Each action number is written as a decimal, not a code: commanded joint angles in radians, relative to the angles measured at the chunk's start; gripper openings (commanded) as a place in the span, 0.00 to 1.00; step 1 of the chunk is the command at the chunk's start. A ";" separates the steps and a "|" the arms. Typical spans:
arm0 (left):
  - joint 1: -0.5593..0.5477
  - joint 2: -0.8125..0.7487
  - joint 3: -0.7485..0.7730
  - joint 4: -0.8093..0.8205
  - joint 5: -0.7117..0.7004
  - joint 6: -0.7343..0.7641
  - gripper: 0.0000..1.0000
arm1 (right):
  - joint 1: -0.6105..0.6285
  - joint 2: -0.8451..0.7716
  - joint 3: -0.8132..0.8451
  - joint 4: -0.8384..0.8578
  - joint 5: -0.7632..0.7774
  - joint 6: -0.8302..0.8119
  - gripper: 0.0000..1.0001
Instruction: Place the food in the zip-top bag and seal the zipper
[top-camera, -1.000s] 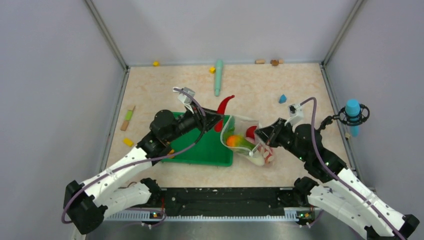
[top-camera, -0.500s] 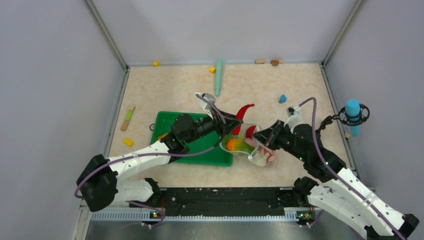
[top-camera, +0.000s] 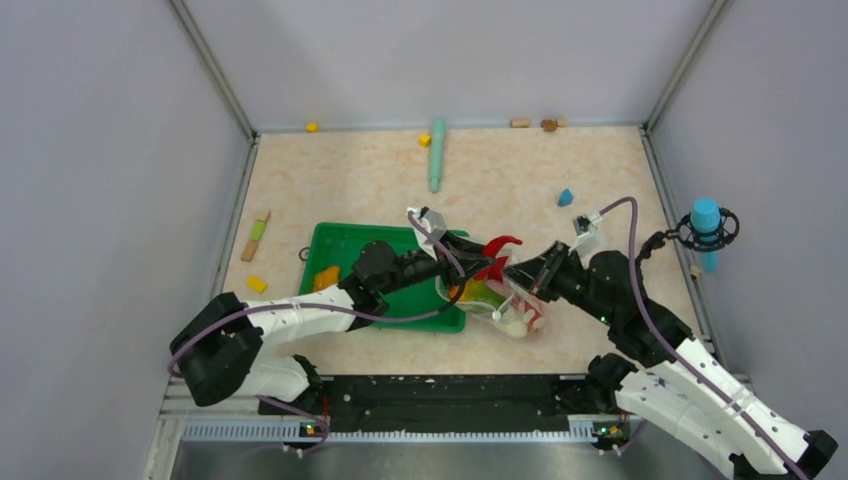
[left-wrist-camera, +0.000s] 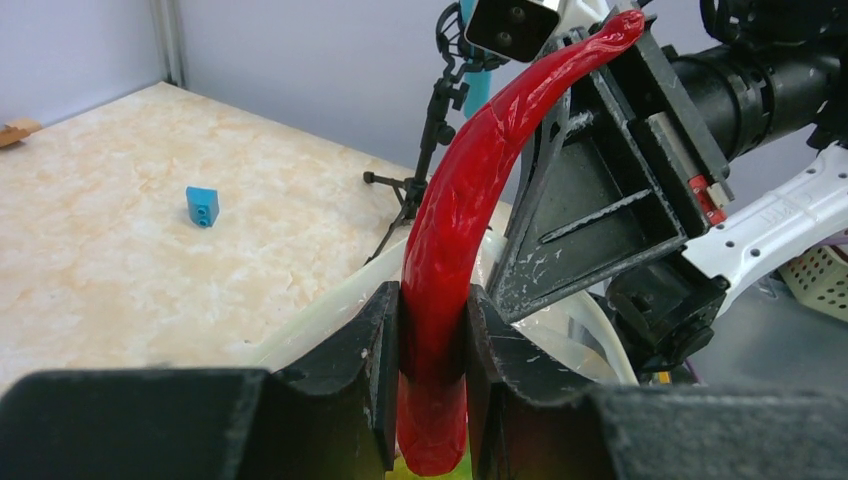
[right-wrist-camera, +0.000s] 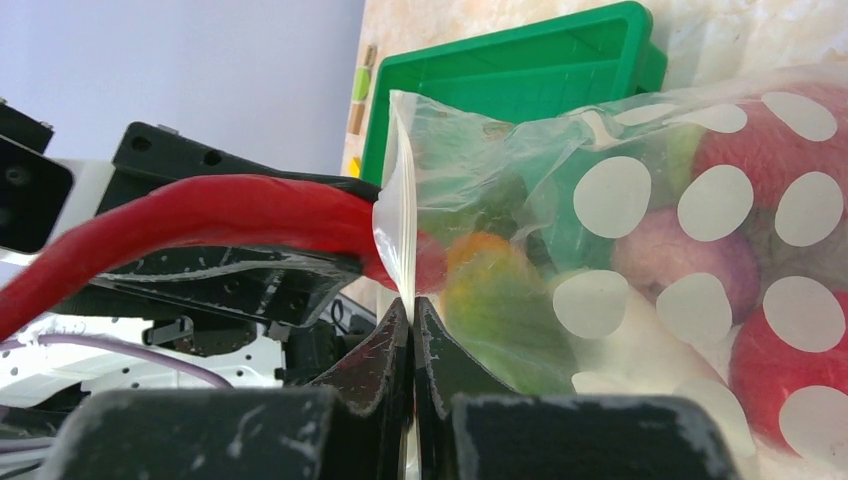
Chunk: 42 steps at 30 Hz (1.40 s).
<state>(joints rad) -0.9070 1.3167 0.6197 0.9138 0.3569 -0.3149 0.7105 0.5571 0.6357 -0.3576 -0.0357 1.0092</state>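
My left gripper (top-camera: 468, 268) (left-wrist-camera: 432, 300) is shut on the thick end of the red chili (left-wrist-camera: 470, 190) (top-camera: 497, 247). The chili's curved tip points over the zip-top bag's mouth, next to my right gripper (top-camera: 522, 274) (right-wrist-camera: 411, 310). That gripper is shut on the bag's mouth edge, where the zipper (right-wrist-camera: 395, 190) runs, and holds it up. The zip-top bag (top-camera: 512, 308) (right-wrist-camera: 640, 200) is clear with white dots. Inside it are an orange-green mango (right-wrist-camera: 500, 300), a purple onion (right-wrist-camera: 680, 270), a red tomato (right-wrist-camera: 780, 370) and a white radish (right-wrist-camera: 640, 350). A yellow-orange piece (top-camera: 326, 276) lies in the green tray (top-camera: 345, 250).
A long teal stick (top-camera: 437, 152) lies at the back and a blue block (top-camera: 565, 197) (left-wrist-camera: 202, 205) at the right. A yellow block and a green-wood piece (top-camera: 258, 235) sit left of the tray. A blue-topped stand (top-camera: 706, 228) is at the right wall.
My left arm has carried the chili rightward from over the tray to the bag's mouth and lowered it. The right gripper has kept its hold on the bag's edge.
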 joint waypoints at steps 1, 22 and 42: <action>-0.001 0.038 -0.001 0.146 0.034 0.035 0.01 | -0.005 -0.017 -0.001 0.085 -0.024 0.010 0.00; -0.001 -0.021 -0.014 -0.033 0.014 0.072 0.56 | -0.005 -0.032 0.007 0.088 0.002 -0.030 0.00; 0.005 -0.365 0.101 -0.969 -0.793 -0.247 0.97 | -0.005 -0.090 -0.067 0.148 0.186 -0.288 0.00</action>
<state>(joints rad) -0.9070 0.9661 0.6632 0.2352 -0.0574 -0.4042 0.7105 0.5053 0.5888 -0.2932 0.0601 0.8135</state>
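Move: The left hand holds the red chili with its lower end already inside the bag mouth; the mouth's middle is about 3 cm back, 1 cm left and 4 cm below. The papaya in the bag lies about 5 cm back and 11 cm below, straight in line sideways; the green tray's middle is some 20 cm left, 3 cm back and 16 cm below. From the right hand, pinching the rim, the mouth's middle is about 7 cm left, level fore-and-aft, and 2 cm below. The left fingers let go of the chili over the bag mouth, opening in steps to full width after sinking some 2 cm into the opening. The emptied hand then lifts slightly and pulls about 8 cm left, away from the bag towards the tray, curving forward late as it swings some 25 degrees counter-clockwise. The right fingers keep pinching the rim, the hand easing a centimetre or two forward and right late on. ##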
